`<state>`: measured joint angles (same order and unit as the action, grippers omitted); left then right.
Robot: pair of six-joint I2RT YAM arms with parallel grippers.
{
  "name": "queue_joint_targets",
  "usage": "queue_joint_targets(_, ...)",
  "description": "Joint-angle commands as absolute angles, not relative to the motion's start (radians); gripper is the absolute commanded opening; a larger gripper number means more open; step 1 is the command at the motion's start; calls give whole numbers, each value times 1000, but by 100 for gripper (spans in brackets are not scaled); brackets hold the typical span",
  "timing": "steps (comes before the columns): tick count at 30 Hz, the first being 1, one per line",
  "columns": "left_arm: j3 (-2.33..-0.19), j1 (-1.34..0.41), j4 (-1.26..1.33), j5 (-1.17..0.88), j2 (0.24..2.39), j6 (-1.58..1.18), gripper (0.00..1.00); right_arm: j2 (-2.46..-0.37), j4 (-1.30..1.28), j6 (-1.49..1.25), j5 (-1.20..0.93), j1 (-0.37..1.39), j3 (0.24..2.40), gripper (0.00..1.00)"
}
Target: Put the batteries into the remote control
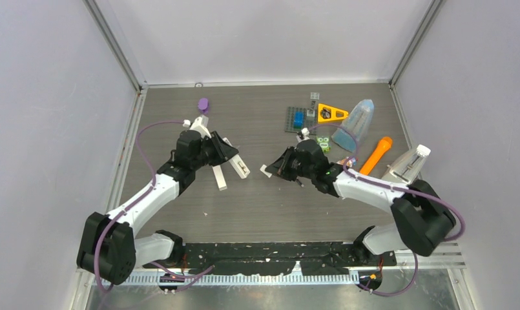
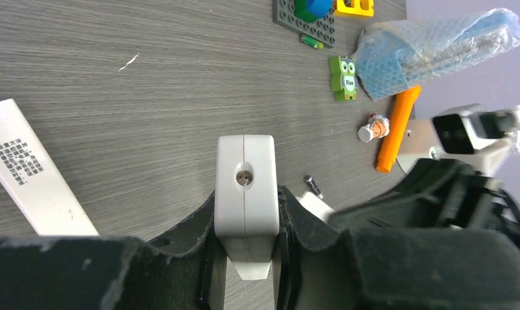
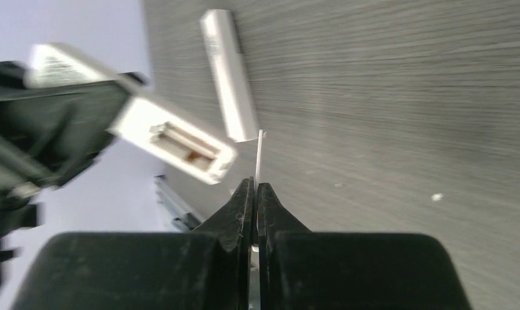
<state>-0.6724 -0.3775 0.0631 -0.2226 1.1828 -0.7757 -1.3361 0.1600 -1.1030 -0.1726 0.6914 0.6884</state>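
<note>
My left gripper (image 1: 226, 155) is shut on a white remote control (image 1: 238, 165), gripping its sides (image 2: 245, 194) and holding it off the table. In the right wrist view the remote (image 3: 179, 145) shows an open, empty-looking battery slot. My right gripper (image 3: 255, 185) is shut on a thin white cover (image 3: 260, 152), seen edge-on, just right of the remote's end (image 1: 267, 171). One small dark battery (image 2: 313, 186) lies on the table under the right gripper. A second long white piece (image 1: 219, 176) lies flat under the left gripper.
At the back right are a grey brick plate (image 1: 299, 119), a yellow triangle (image 1: 331, 114), a bubble-wrapped blue thing (image 1: 354, 126), a green owl block (image 1: 323, 143), an orange carrot toy (image 1: 376, 155) and a white bottle (image 1: 409, 165). A purple object (image 1: 203, 104) lies at the back left.
</note>
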Motion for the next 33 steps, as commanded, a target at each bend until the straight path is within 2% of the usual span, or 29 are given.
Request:
queue_joint_targets(1,-677,-377,90,-214,1156,-739,0,-1455,128,-918,-133,690,720,5)
queue_joint_targets(5,-681,-377,93,-243,1144,-735,0,-1542,123,-882,-150,690,732,6)
queue_joint_targets(7,-681,-377,96,-256,1136,-735,0,-1561,98,-865,-141,691,740,9)
queue_joint_targets(9,-681,-377,98,-267,1130,-735,0,-1567,51,-840,-116,692,756,16)
queue_joint_targets(13,-684,-377,106,-309,1118,-729,0,-1550,-69,-782,-51,691,792,47)
queue_joint_targets(15,-687,-377,120,-352,1115,-723,0,-1526,-104,-750,-24,692,805,56)
queue_joint_targets(17,-686,-377,143,-410,1114,-707,0,-1493,-141,-717,14,692,814,61)
queue_joint_targets(26,-710,-377,236,-783,1128,-603,0,-1365,-279,-534,179,690,829,63)
queue_joint_targets(33,-721,-377,238,-857,1107,-568,0,-1379,-347,-406,249,680,848,63)
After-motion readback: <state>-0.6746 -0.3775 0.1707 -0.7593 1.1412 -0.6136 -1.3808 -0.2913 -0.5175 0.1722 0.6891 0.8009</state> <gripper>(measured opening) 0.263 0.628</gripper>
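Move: The battery cover, still pinched in the right hand, is bound for the bare table almost straight below, about 12 cm down and 1 cm back. At that same table height the loose battery lies roughly 12 cm to the right hand's right and 1 cm ahead; the opened remote hangs some 13 cm to its left and 3 cm ahead, a little higher. From the left hand, the battery is about 27 cm right, 5 cm back and 14 cm below. The battery cover is lowered about 10 cm by the right hand and let go on the table as the fingers open wide. That empty hand then heads right towards the loose battery, rising some 4 cm and tipping its fingers to point down. Meanwhile the left hand keeps its grip on the remote, drawing it back, right and up and turning it some 30 degrees clockwise. ##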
